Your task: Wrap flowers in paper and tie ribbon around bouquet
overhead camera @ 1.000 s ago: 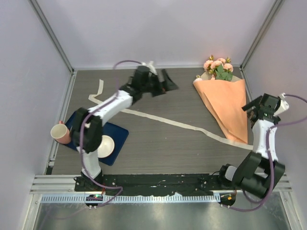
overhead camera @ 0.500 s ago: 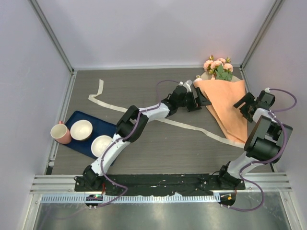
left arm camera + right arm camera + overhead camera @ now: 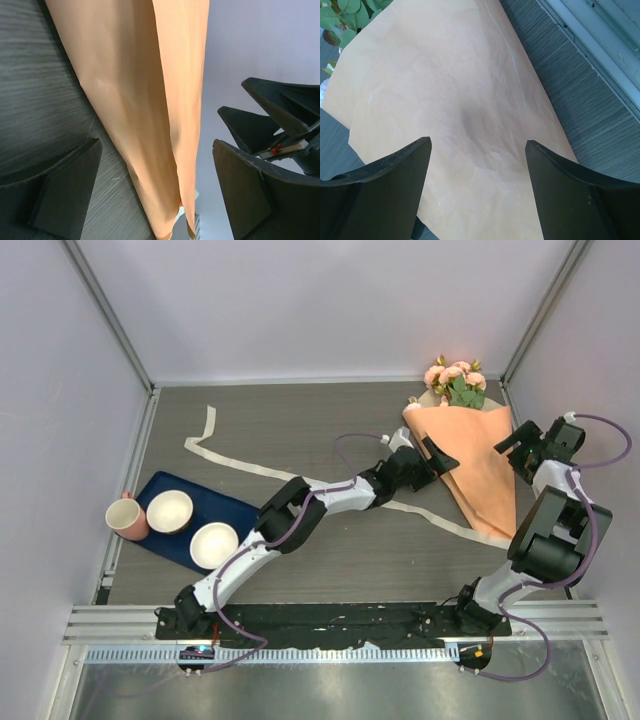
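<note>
The bouquet lies at the table's back right: pink flowers [image 3: 455, 378] with green leaves [image 3: 342, 15] poke out of a cone of orange paper [image 3: 475, 465]. The cream ribbon [image 3: 232, 463] trails flat across the table from back left towards the cone's tip. My left gripper [image 3: 438, 458] is open at the cone's left edge; in the left wrist view the paper [image 3: 150, 100] runs between its spread jaws [image 3: 157, 195] without contact. Open too, my right gripper [image 3: 515, 445] hovers over the cone's right side, the paper [image 3: 460, 100] below its jaws [image 3: 477, 172].
A dark blue tray [image 3: 245, 512] at front left carries two white bowls [image 3: 170, 510] [image 3: 213, 543], with a pink cup [image 3: 125, 518] beside it. Pale walls and metal posts close in the table. The right wall's rail [image 3: 600, 45] runs close to the cone.
My left arm has swung from the back middle across to the cone's left edge, uncovering the tray. My right gripper has shifted in over the cone's right side, its jaws slightly narrower.
</note>
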You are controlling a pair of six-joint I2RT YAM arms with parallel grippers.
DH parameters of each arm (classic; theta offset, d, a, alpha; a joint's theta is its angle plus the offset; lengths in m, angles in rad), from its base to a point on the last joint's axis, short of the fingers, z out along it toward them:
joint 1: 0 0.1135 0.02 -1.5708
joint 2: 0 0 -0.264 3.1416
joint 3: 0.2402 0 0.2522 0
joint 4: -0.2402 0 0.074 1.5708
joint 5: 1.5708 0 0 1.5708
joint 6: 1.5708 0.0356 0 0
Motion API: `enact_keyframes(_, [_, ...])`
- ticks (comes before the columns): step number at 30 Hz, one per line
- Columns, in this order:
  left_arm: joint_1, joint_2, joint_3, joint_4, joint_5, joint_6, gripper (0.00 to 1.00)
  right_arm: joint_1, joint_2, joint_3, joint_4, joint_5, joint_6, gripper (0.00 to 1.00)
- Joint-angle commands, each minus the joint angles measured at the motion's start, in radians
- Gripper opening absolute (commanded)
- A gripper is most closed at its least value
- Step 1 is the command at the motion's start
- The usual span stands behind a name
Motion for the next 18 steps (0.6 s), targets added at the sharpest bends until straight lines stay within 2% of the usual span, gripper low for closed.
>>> enact_keyframes(1, [-0.039, 0.004, -0.044, -0.071, -0.123, -0.078, 1.0, -0.003, -0.062, 0.036, -0.032, -0.01, 0.015, 0.83])
enact_keyframes(3, [-0.045, 0.04, -0.02, -0.108, -0.112, -0.177, 1.0, -0.003, -0.07, 0.034, -0.049, 0.005, 0.02, 0.82])
enact_keyframes(5, [-0.051, 0.053, -0.036, -0.096, -0.14, -0.216, 0.95, -0.003, -0.093, 0.028, -0.061, 0.002, 0.029, 0.82])
enact_keyframes(9, [-0.051, 0.061, -0.076, -0.075, -0.194, -0.292, 0.74, -0.003, -0.156, 0.02, -0.068, -0.02, 0.044, 0.82])
enact_keyframes(11, [-0.044, 0.094, -0.02, -0.091, -0.175, -0.321, 0.68, -0.003, -0.188, 0.027, -0.075, -0.014, 0.043, 0.82])
enact_keyframes(12, [-0.041, 0.108, 0.0, -0.09, -0.166, -0.33, 0.58, -0.003, -0.194, 0.033, -0.083, -0.008, 0.04, 0.82])
enact_keyframes(17, [-0.028, 0.169, 0.11, -0.108, -0.141, -0.341, 0.38, -0.003, -0.203, 0.068, -0.156, 0.015, 0.018, 0.83])
enact_keyframes(18, [-0.022, 0.173, 0.114, -0.104, -0.123, -0.342, 0.3, -0.003, -0.199, 0.068, -0.157, 0.019, 0.009, 0.83])
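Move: Just right of the left fingers, about 2 cm off and some 4 cm lower, is the left edge of the folded orange paper, level with them in reach. The flowers' blooms lie roughly 20 cm ahead of this hand and 4 cm to its right; the ribbon's nearest stretch crosses the table about 14 cm back, 1 cm to its left. From the right hand the same paper edge is about 16 cm left, 3 cm back and 8 cm down. Closing the wide-open left fingers to under half their gap, the left hand takes the orange paper's left edge between them. It first eases back about 1 cm, then sinks some 3 cm onto the edge while edging forward and right, rolling about 20 degrees counter-clockwise seen from behind the hand. The right hand, still open and empty, rises about 6 cm above the paper. ##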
